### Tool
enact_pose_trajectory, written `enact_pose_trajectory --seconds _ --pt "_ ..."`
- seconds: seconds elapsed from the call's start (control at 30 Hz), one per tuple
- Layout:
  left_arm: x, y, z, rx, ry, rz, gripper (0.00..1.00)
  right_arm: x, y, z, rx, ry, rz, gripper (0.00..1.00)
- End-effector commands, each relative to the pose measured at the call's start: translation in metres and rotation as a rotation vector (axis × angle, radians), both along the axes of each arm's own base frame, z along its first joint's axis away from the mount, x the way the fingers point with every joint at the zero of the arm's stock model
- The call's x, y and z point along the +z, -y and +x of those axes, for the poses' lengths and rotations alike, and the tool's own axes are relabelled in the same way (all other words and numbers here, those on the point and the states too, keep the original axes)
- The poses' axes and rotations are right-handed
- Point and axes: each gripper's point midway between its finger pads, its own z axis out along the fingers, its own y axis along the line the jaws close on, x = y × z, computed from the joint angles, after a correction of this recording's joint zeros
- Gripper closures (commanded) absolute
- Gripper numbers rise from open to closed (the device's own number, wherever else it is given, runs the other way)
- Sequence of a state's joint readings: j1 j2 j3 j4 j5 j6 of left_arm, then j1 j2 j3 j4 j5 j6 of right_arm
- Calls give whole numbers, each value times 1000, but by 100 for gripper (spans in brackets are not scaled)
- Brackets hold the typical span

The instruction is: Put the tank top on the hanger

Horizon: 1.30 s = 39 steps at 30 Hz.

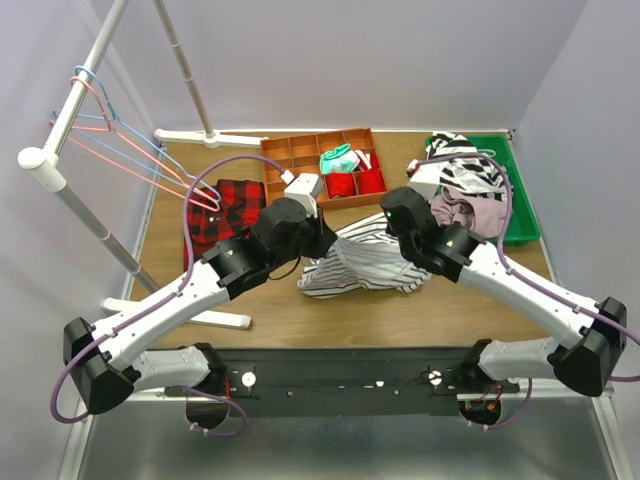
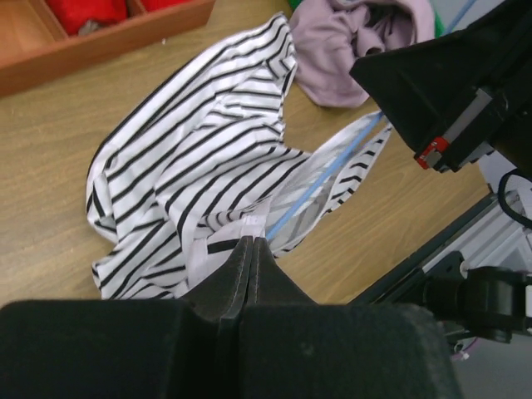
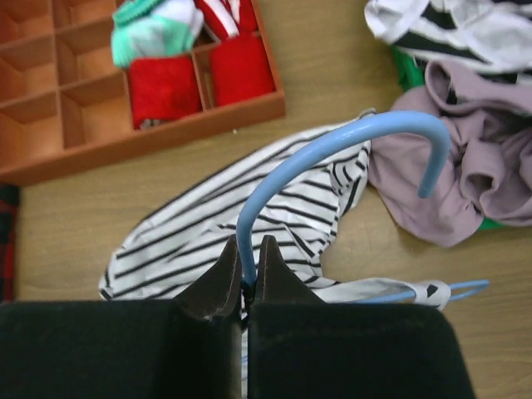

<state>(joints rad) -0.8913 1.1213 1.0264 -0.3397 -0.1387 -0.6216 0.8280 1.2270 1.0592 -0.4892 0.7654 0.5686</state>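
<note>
The tank top [image 1: 365, 265], white with thin black stripes, lies bunched on the table between my two arms. The hanger [image 3: 254, 198] is light-blue wire; its hook curves up and to the right, and its body runs under the tank top [image 3: 208, 233]. My right gripper [image 3: 247, 241] is shut on the hanger's neck just below the hook. In the left wrist view a blue wire of the hanger [image 2: 328, 173] shows through the fabric [image 2: 191, 158]. My left gripper [image 2: 252, 241] is shut, its tips pinching the tank top's near edge.
A brown divided tray [image 1: 300, 152] with red and green items sits at the back. A green bin [image 1: 522, 205] at the right holds a broad-striped garment [image 1: 465, 170] and a mauve one [image 1: 465, 212]. A plaid shirt [image 1: 225, 210] lies left. Pink-red hangers [image 1: 130, 155] hang on the rack.
</note>
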Motion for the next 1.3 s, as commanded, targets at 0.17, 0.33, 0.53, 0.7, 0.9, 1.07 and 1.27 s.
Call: enact_pose_trajectory --seconds 0.17,0.33,0.53,0.7,0.9,1.07,1.27 --pt "89 -10 26 53 164 26 66 115 -12 35 -48 165 -143 99" --pt "156 -27 27 69 295 -35 46 169 -15 47 -39 261 -180 99" --pt "253 -51 17 94 496 -122 45 274 -22 58 -3 441 -194 99" --pt "306 -71 3 103 649 -190 43 349 -32 60 67 588 -194 99" --pt "332 -80 -9 89 751 -220 42 436 -14 25 19 815 -208 99" --pt "323 -77 -4 87 752 -178 41 465 -17 -7 104 915 -83 99" --pt "305 -66 -20 -48 744 -128 37 390 -71 1 344 745 -101 99"
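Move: The left fingers are shut at one end of the blue hanger, with a tank top strap there; the hanger's neck, pinched by the right hand, is about 15 cm to their right and 5 ahead, level. The tank top's bulk lies 18 cm below the left hand, 5 ahead and 8 right. From the right hand that bulk is 6 cm left, 17 below; at table height the organizer is 20 cm ahead, 18 left, and the green basket 15 ahead, 21 right. The right hand keeps its pinch below the hook and carries the hanger with the tank top up off the table by some 43 cm, first easing forward a little and then back, while its wrist tips the fingers upward by nearly 50 degrees. The left hand rises along with it, soon opens to let go of the hanger's end and strap, then climbs on by itself and draws left away from the hanger, fingers tilting up and staying open. ##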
